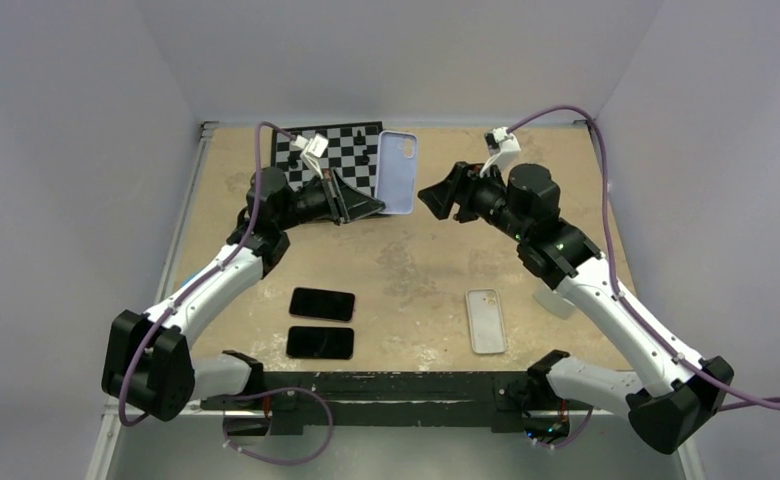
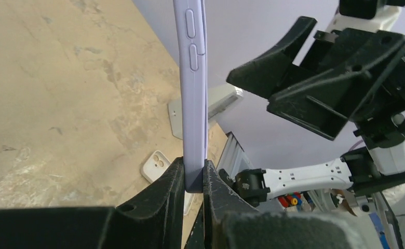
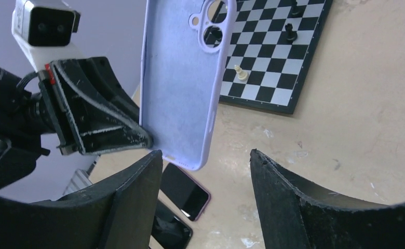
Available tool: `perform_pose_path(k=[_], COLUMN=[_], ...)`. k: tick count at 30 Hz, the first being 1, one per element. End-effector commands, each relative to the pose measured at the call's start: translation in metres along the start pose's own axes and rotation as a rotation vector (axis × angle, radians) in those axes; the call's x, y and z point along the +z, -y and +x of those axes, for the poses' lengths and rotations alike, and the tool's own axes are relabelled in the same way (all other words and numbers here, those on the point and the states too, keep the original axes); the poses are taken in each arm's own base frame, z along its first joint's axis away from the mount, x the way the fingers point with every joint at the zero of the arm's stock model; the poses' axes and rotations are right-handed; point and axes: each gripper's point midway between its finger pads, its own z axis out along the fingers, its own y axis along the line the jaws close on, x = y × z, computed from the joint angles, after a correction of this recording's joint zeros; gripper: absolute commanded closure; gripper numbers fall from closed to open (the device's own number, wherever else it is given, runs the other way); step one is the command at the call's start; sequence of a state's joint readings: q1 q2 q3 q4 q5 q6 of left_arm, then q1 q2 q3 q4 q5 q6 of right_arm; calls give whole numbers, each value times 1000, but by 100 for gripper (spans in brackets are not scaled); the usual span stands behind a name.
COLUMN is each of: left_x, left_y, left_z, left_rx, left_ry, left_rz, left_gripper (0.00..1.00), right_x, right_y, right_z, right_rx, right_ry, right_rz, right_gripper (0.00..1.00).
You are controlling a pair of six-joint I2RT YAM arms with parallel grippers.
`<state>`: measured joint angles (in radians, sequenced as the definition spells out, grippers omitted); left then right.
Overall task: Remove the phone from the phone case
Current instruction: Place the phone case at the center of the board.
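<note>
My left gripper (image 1: 376, 207) is shut on the lower edge of a lavender phone case (image 1: 398, 172) and holds it upright above the table's back middle. In the left wrist view the case (image 2: 192, 78) stands edge-on between the fingers of that gripper (image 2: 194, 166). In the right wrist view the case (image 3: 179, 88) shows its empty inside, and the chessboard shows through its camera holes. My right gripper (image 1: 428, 197) is open just right of the case, not touching it; its jaws (image 3: 205, 155) stand wide apart. Two dark phones (image 1: 322, 303) (image 1: 319, 342) lie flat at front left.
A chessboard (image 1: 336, 150) with a few pieces lies at the back, behind the held case. A white phone case (image 1: 486, 320) lies open side up at front right, with a clear object (image 1: 556, 300) beside it near the right arm.
</note>
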<state>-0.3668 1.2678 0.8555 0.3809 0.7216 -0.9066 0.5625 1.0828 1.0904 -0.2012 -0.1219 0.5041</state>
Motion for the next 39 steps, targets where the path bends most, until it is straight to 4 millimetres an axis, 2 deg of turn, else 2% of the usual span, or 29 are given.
perform_pose_path(k=[1, 9, 14, 17, 18, 19, 20, 21, 23, 25, 27, 30, 32, 34, 36, 39], left_x=[-4, 3, 5, 6, 6, 7, 8, 8, 9, 7, 1, -20, -36, -51, -63, -69], left_y=[47, 56, 64, 63, 63, 63, 62, 59, 50, 43, 25, -15, -28, -34, -34, -26], left_z=[-6, 8, 15, 16, 18, 19, 21, 21, 22, 20, 17, 4, -10, -24, -36, -45], left_rx=[124, 115, 119, 116, 114, 115, 112, 108, 100, 109, 121, 102, 102, 111, 137, 204], left_ry=[12, -46, -74, -78, -83, -88, -95, -97, -102, -97, -80, -17, 67, 159, 230, 249], left_rz=[136, 180, 205, 202, 203, 203, 196, 177, 127, 70, -58, -344, -438, -485, -505, -494], left_gripper=[100, 100, 100, 100, 100, 100, 95, 84, 58, 23, 3, 0, 0, 0, 0, 0], right_x=[-3, 7, 12, 13, 13, 13, 13, 12, 11, 7, 2, -11, -20, -25, -30, -48], right_y=[-7, -7, 7, 8, 9, 7, 6, 6, 10, 19, 31, 59, 73, 81, 90, 114], right_z=[-16, -23, -19, -19, -18, -17, -15, -14, -7, -1, 3, 16, 32, 53, 87, 138], right_rx=[91, 110, 115, 89, 76, 57, 44, 32, 9, -16, -43, -91, -115, -120, -109, -76], right_ry=[59, 80, 80, 76, 67, 60, 52, 46, 31, 26, 13, -49, -116, -182, -307, -509], right_rz=[2, 5, 68, 72, 70, 58, 51, 46, 53, 85, 143, 284, 343, 355, 362, 462], right_gripper=[36, 46, 56, 72, 81, 95, 100, 100, 100, 100, 100, 100, 100, 100, 100, 100])
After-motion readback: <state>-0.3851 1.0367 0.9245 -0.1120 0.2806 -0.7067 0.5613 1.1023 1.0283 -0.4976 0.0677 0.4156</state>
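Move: The lavender phone case is already in the air, held by its near-left corner in the left fingers, its middle about 7 cm ahead, 3 cm right and 1 cm above that hand. From the open right hand the middle lies some 6 cm ahead, 5 cm left and 2 cm below. The white case on the table is about 12 cm back, 16 cm right and 32 cm below the right hand; the chessboard's middle is some 30 cm ahead, 15 cm left and 29 cm below the left hand. The right fingers pinch the lavender case's right edge near mid-length, after the left hand brings it about 5 cm back and right, turning slightly clockwise, and the right hand edges forward. The left fingers then open wide and withdraw left and somewhat forward, swinging counter-clockwise, while the right hand carries the case down some 9 cm and about 5 cm right, its left side dipping. ##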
